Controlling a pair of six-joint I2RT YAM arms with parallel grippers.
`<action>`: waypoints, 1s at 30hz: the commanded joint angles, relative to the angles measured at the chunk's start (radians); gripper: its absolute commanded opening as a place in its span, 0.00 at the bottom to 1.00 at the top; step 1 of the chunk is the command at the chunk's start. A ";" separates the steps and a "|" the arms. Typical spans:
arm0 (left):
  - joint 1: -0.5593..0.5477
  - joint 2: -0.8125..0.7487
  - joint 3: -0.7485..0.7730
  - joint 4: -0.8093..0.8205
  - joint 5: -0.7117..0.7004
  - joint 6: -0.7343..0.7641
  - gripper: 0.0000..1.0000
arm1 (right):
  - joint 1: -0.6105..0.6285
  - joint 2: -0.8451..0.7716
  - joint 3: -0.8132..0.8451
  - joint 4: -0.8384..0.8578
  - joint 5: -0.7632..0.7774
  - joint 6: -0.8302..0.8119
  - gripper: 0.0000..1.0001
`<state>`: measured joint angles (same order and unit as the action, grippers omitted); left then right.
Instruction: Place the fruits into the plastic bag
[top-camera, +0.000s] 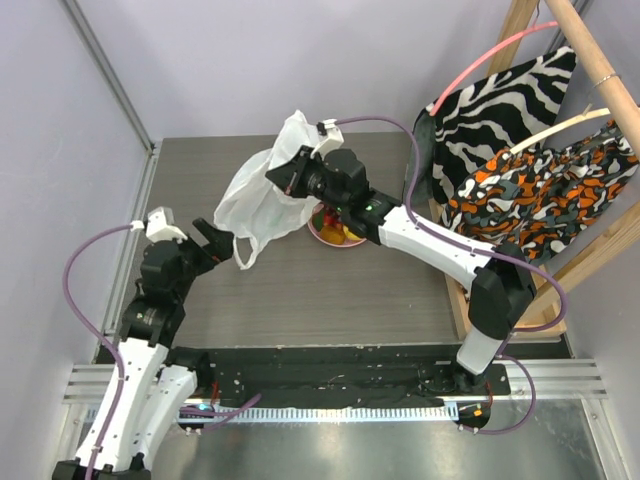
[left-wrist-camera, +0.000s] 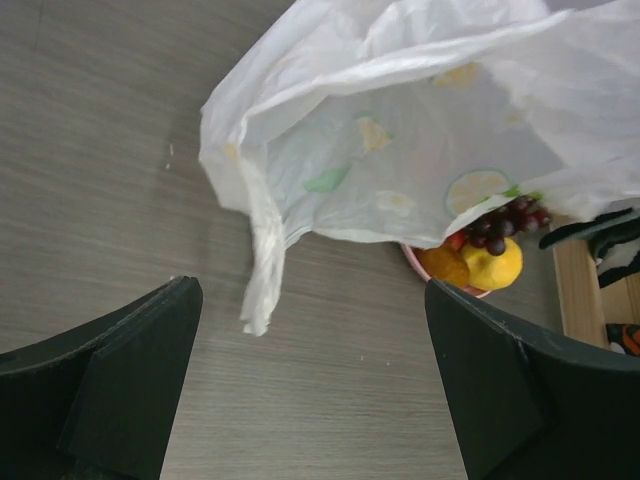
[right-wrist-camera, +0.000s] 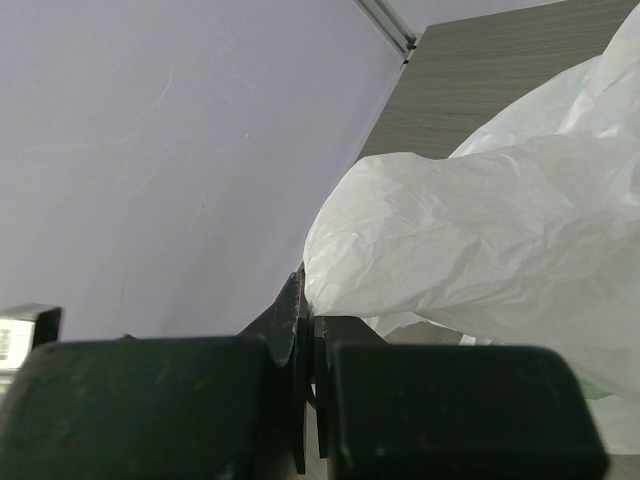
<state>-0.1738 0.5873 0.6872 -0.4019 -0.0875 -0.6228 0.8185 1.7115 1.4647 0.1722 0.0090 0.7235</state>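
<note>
The white plastic bag (top-camera: 268, 190) hangs lifted over the table, pinched at its top edge by my right gripper (top-camera: 287, 175), which is shut on it; the bag also covers the right part of the right wrist view (right-wrist-camera: 480, 250). Its handle loop (top-camera: 245, 250) droops toward my left gripper (top-camera: 218, 240), which is open and empty just left of it. In the left wrist view the bag (left-wrist-camera: 420, 140) hangs ahead with a twisted strip (left-wrist-camera: 262, 290) dangling. The fruits, a purple grape bunch (left-wrist-camera: 505, 225), a yellow lemon (left-wrist-camera: 492, 266) and an orange piece (left-wrist-camera: 444, 265), lie in the pink plate (top-camera: 335, 232) beneath the bag.
A wooden rack (top-camera: 590, 60) at the right holds a zebra-striped cloth (top-camera: 500, 100) and an orange-patterned cloth (top-camera: 545, 190). Purple cables (top-camera: 75, 275) loop by both arms. A black strip (top-camera: 330, 375) runs along the table's near edge.
</note>
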 joint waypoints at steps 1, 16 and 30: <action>0.005 -0.009 -0.138 0.106 -0.057 -0.132 1.00 | -0.013 0.003 0.008 0.089 -0.049 0.036 0.01; 0.007 0.140 -0.394 0.570 -0.067 -0.141 1.00 | -0.027 0.002 -0.010 0.115 -0.119 0.053 0.01; 0.007 0.331 -0.399 0.715 -0.144 -0.153 0.67 | -0.032 0.002 -0.010 0.121 -0.145 0.063 0.01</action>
<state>-0.1738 0.8825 0.2863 0.2211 -0.1936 -0.7776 0.7925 1.7176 1.4471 0.2329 -0.1192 0.7712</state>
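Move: The plastic bag's dangling handle is roughly 6 cm ahead of the left hand, 1 cm to its right and 14 cm lower; the fruit plate is about 11 cm ahead, 25 cm right and 21 cm below. From the right hand, which already holds the bag up, that handle hangs some 5 cm back, 10 cm left and 22 cm lower. Left hand sinks about 12 cm, then reaches forward 5 around the bag's handle, fingers partly closing; right keeps hold. ##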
